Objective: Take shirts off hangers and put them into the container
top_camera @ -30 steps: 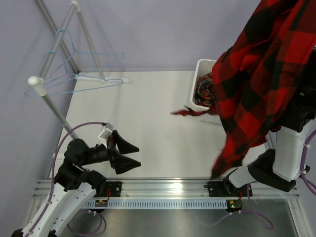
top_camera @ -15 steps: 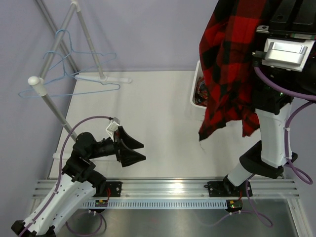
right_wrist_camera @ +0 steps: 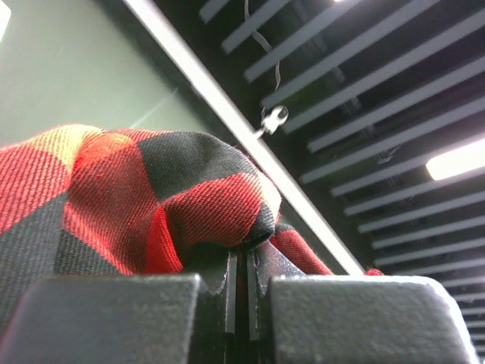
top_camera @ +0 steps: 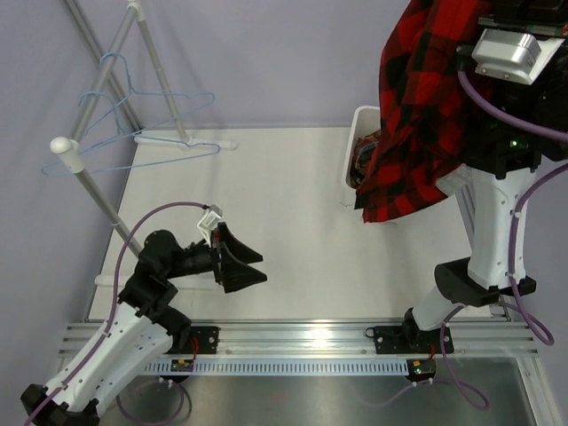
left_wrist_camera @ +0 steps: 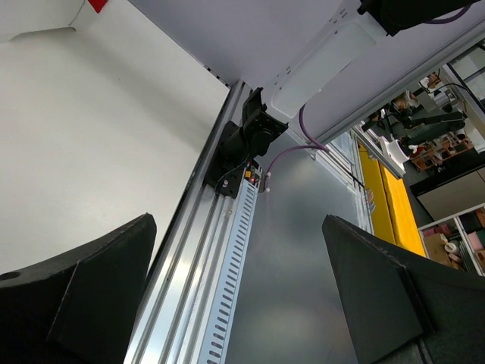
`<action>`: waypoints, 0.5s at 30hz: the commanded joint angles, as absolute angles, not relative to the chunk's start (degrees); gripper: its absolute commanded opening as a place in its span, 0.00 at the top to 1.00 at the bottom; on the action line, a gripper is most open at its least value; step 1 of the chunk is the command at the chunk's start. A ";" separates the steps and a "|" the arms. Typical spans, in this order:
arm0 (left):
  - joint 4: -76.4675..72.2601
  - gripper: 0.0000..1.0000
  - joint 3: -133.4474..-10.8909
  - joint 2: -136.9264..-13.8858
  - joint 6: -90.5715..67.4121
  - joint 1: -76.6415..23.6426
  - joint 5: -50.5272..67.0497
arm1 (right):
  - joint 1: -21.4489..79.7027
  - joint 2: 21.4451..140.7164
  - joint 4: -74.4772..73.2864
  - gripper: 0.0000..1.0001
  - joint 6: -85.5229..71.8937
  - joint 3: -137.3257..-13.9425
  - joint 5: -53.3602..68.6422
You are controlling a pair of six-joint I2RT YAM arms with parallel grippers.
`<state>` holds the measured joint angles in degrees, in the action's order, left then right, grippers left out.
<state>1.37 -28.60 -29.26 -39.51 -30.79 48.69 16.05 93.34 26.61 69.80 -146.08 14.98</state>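
Note:
A red-and-black check shirt [top_camera: 417, 115] hangs high at the right, its lower hem over the white container [top_camera: 358, 124]. My right gripper [right_wrist_camera: 242, 262] is shut on a fold of that shirt [right_wrist_camera: 114, 197]; in the top view its fingers are out of frame. Inside the container lies a second, multicolour plaid shirt [top_camera: 366, 158]. Light-blue wire hangers [top_camera: 133, 133] hang bare on the rack at the far left. Low over the near-left table, my left gripper [top_camera: 259, 268] is open and empty, with nothing between its fingers [left_wrist_camera: 98, 296].
The white-and-grey rack poles [top_camera: 160, 75] rise at the far left, one ending in a round knob [top_camera: 64, 146]. The aluminium base rail [top_camera: 302, 342] runs along the near edge, and the right arm's white upright link [top_camera: 493, 222] stands beside the container.
The right arm has swung the red-and-black shirt back, and its hem still hangs over the container. The left gripper has edged right, still open. The hangers sway slightly.

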 commanded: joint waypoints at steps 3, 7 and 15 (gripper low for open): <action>-1.40 0.02 -31.99 -32.08 -38.59 -30.85 49.66 | 6.95 98.96 35.05 1.00 57.84 -142.13 13.10; -1.67 0.02 -33.13 -35.15 -37.36 -30.76 49.83 | 2.29 105.80 36.83 1.00 49.59 -145.27 12.48; -5.53 0.02 -31.64 -37.71 -38.76 -30.85 49.57 | 1.93 107.84 36.57 1.00 43.60 -154.95 14.24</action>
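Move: The right hand, high up with the red checked shirt already pinched in its shut fingers, has the white container about 38 cm ahead, some 4 cm to its right and roughly 78 cm below. The plaid shirt already in the container lies about 36 cm ahead of this hand, 3 cm to its right and 78 cm down. From the empty left hand the container is some 47 cm ahead, 53 cm to the right and 18 cm lower. Keeping its pinch on the red checked shirt, the right hand swings quickly forward, about 23 cm, towards the container, sinking some 9 cm as it goes and easing a little to the right. Its upward-pointing fingers tip forward by around 20 degrees and stay shut. The left hand, open and empty, creeps forward a couple of centimetres. ##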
